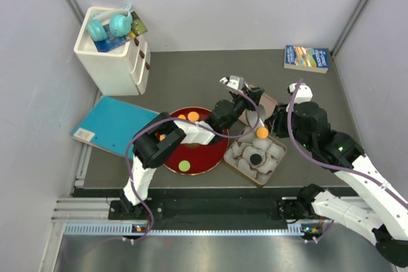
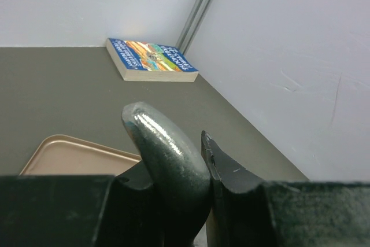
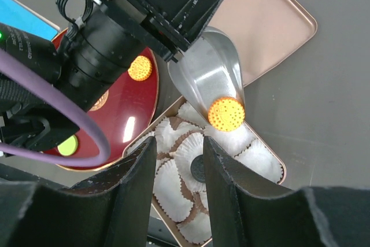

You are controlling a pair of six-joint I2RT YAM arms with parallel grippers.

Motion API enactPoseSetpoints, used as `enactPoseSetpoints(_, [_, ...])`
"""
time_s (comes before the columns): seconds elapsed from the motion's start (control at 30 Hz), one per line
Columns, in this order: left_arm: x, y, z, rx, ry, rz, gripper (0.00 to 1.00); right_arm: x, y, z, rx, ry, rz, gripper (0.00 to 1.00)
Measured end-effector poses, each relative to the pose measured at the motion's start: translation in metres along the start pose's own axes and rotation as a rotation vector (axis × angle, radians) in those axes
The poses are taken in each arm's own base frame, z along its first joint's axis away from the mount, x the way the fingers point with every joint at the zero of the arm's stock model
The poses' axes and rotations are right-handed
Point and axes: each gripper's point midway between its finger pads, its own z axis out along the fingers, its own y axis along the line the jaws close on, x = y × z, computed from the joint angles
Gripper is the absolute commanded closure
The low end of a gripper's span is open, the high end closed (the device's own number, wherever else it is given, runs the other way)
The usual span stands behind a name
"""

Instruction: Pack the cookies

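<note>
My left gripper (image 1: 244, 109) (image 2: 173, 160) is shut on the handle of a metal scoop (image 2: 167, 151) (image 3: 211, 76). One orange cookie (image 1: 262, 132) (image 3: 226, 113) lies at the scoop's tip, over the tin box (image 1: 284, 151) (image 3: 278, 169) lined with white paper cups. A black cookie (image 1: 255, 158) (image 3: 199, 169) sits in the middle cup. The dark-red plate (image 1: 204, 154) (image 3: 124, 125) carries orange cookies (image 1: 182, 117) (image 3: 139, 68) and a green one (image 1: 184, 165) (image 3: 67, 144). My right gripper (image 1: 278, 123) (image 3: 179, 151) hovers open above the box, holding nothing.
The box's tan lid (image 1: 269, 102) (image 3: 272, 21) (image 2: 75, 154) lies behind the box. A book (image 1: 306, 58) (image 2: 151, 59) rests at the back right by the wall. A white drawer unit (image 1: 111, 62) stands back left, a blue notebook (image 1: 115, 125) beside the plate.
</note>
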Motion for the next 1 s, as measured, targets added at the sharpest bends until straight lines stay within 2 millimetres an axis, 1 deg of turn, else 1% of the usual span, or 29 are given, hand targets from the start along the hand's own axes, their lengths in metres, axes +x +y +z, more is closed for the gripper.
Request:
enactPoseSetpoints(0.17, [-0.002,-0.007,-0.001,0.018,-0.015,0.035,1.0,0.0,0.0,0.0,0.0,0.0,0.0,0.61])
enactPoseSetpoints(0.63, [-0.016,-0.007,-0.011,0.028,-0.057,0.132,1.0,0.002,0.001,0.002,-0.002,-0.002,0.015,0.61])
enactPoseSetpoints(0.73, [-0.019,-0.006,-0.013,0.022,-0.067,0.151,1.0,0.001,0.001,0.002,-0.002,-0.002,0.016,0.61])
enactPoseSetpoints(0.83, [-0.025,0.001,-0.018,-0.009,-0.077,0.159,1.0,0.002,0.001,0.002,-0.003,-0.001,0.021,0.61])
enactPoseSetpoints(0.93, [-0.039,0.013,-0.028,-0.054,-0.09,0.158,1.0,0.003,0.003,0.004,-0.01,0.008,0.021,0.61])
enactPoseSetpoints(0.97, [-0.049,0.02,-0.033,-0.076,-0.102,0.156,1.0,0.004,0.004,0.005,-0.011,0.013,0.02,0.61])
enactPoseSetpoints(1.0, [-0.065,0.027,-0.039,-0.106,-0.121,0.155,1.0,0.005,0.005,0.008,-0.012,0.021,0.018,0.6])
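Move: From the left hand, which holds the scoop with an orange cookie at its lip, the paper cup near the middle of the box is about 15 cm back, 5 cm right and 16 below. The black cookie is some 18 back and 3 right, the plate 12 back and 20 left, the box lid about level and 2 right. From the right hand, the cup is roughly 2 back, 2 left and 20 below. Left hand, still gripping the scoop, tilts fingertips up some 10 degrees, rises, then sweeps about 7 cm left. ##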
